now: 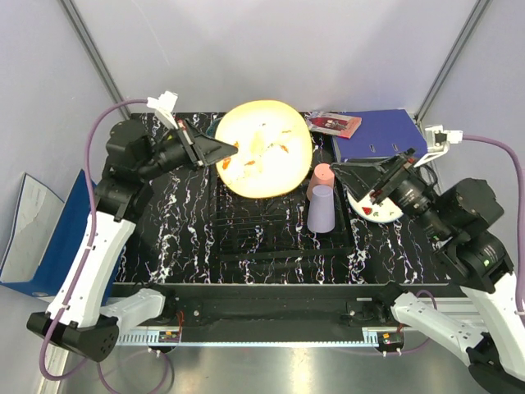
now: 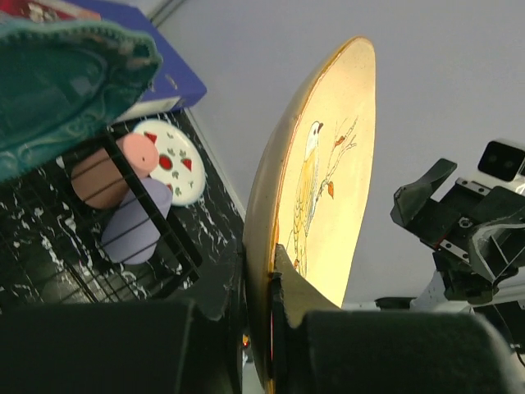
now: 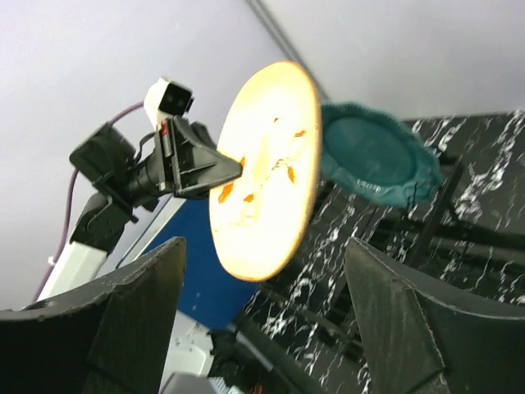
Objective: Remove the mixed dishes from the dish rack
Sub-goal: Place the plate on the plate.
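Note:
My left gripper (image 1: 225, 152) is shut on the rim of the cream-orange plate (image 1: 264, 148) and holds it upright on edge above the black wire dish rack (image 1: 271, 238). The left wrist view shows the jaws (image 2: 261, 275) pinching the plate (image 2: 316, 164). The pink cup (image 1: 321, 174) and lavender cup (image 1: 321, 208) lie in the rack's right part. The teal scalloped plate (image 2: 66, 78) stands in the rack, also seen from the right wrist (image 3: 377, 156). The white plate with red-green marks (image 1: 377, 212) lies on the table right of the rack. My right gripper (image 1: 351, 171) is open and empty above it. The yellow bowl is out of view.
A blue binder (image 1: 381, 131) and a small red-patterned booklet (image 1: 335, 123) lie at the table's back right. Another blue binder (image 1: 33, 226) leans off the table's left side. Grey walls enclose the table on three sides.

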You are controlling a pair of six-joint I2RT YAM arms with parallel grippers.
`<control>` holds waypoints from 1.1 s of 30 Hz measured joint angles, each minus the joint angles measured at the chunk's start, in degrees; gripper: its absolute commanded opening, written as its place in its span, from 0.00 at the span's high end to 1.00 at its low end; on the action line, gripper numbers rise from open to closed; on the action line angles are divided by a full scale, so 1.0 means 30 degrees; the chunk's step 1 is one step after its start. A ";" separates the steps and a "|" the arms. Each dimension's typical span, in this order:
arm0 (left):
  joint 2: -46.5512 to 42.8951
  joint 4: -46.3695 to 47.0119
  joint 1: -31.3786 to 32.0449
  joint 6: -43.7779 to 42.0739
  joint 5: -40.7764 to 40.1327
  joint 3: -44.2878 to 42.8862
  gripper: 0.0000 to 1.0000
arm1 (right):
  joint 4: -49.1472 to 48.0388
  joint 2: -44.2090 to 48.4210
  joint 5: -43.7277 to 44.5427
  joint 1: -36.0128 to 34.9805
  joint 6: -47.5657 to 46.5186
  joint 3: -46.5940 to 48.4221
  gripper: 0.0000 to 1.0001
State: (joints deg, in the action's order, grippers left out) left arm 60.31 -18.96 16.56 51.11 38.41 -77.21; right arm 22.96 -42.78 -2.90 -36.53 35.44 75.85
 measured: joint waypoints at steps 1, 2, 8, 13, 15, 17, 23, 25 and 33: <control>0.0109 -0.0291 0.0306 -0.0036 -0.0131 0.0000 1.00 | 0.0087 -0.0102 -0.0466 -0.0007 0.0197 0.0000 0.14; 0.0197 -0.0561 0.0583 -0.0095 -0.0211 0.0000 1.00 | 0.0240 -0.0262 -0.0845 -0.0007 0.0357 0.0000 0.14; 0.0517 -0.1304 0.1967 -0.0401 -0.0452 0.0000 1.00 | 0.0911 -0.1851 -0.2310 -0.0007 0.0845 -0.0015 0.15; 0.0991 -0.1384 0.2951 -0.0597 -0.0933 0.0000 1.00 | 0.1049 -0.3162 -0.2667 -0.0007 0.0852 -0.0022 0.18; 0.1239 -0.1392 0.3257 -0.0634 -0.1100 0.0000 1.00 | 0.1056 -0.3628 -0.2783 -0.0007 0.0816 -0.0022 0.27; 0.1457 -0.1435 0.3585 -0.0729 -0.1406 0.0000 1.00 | 0.1260 -0.3993 -0.2645 0.0000 0.0583 -0.0022 0.41; 0.1428 -0.1457 0.3701 -0.0976 -0.1829 -0.0022 1.00 | 0.2047 -0.4248 -0.1268 0.0291 0.0044 -0.0153 0.95; 0.1421 -0.1435 0.3679 -0.1137 -0.1982 -0.0022 1.00 | 0.1953 -0.4146 -0.1224 0.0335 0.0386 -0.0211 1.00; 0.1479 -0.1246 0.3752 -0.1377 -0.1858 -0.0568 0.91 | 0.1581 -0.3716 -0.1180 0.0342 0.0648 -0.0313 1.00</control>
State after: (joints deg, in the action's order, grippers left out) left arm 64.75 -22.70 27.81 46.98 32.84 -78.91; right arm 27.70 -53.93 -6.44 -35.51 37.39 74.91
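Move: The bird plate is already in the left gripper by its left rim, its middle about 8 cm to the right and 2 ahead of that hand, at its height. The empty right gripper stands 25 cm right, 7 back and 5 above the left one. From the right gripper the plate's middle lies 17 cm left, 9 ahead, 5 below; far below it, some 38 cm, the purple cup stands 9 ahead and the pink cup 17 ahead, both 1 left. Bring the open right gripper down about 8 cm, forward and left some 5 cm each, tipping it down about 15 degrees, and pinch the bird plate's right rim between its fingers. Meanwhile carry the plate right about 5 cm and a little lower with the left gripper, then keep the left grip as both hands ease up about a centimetre. ##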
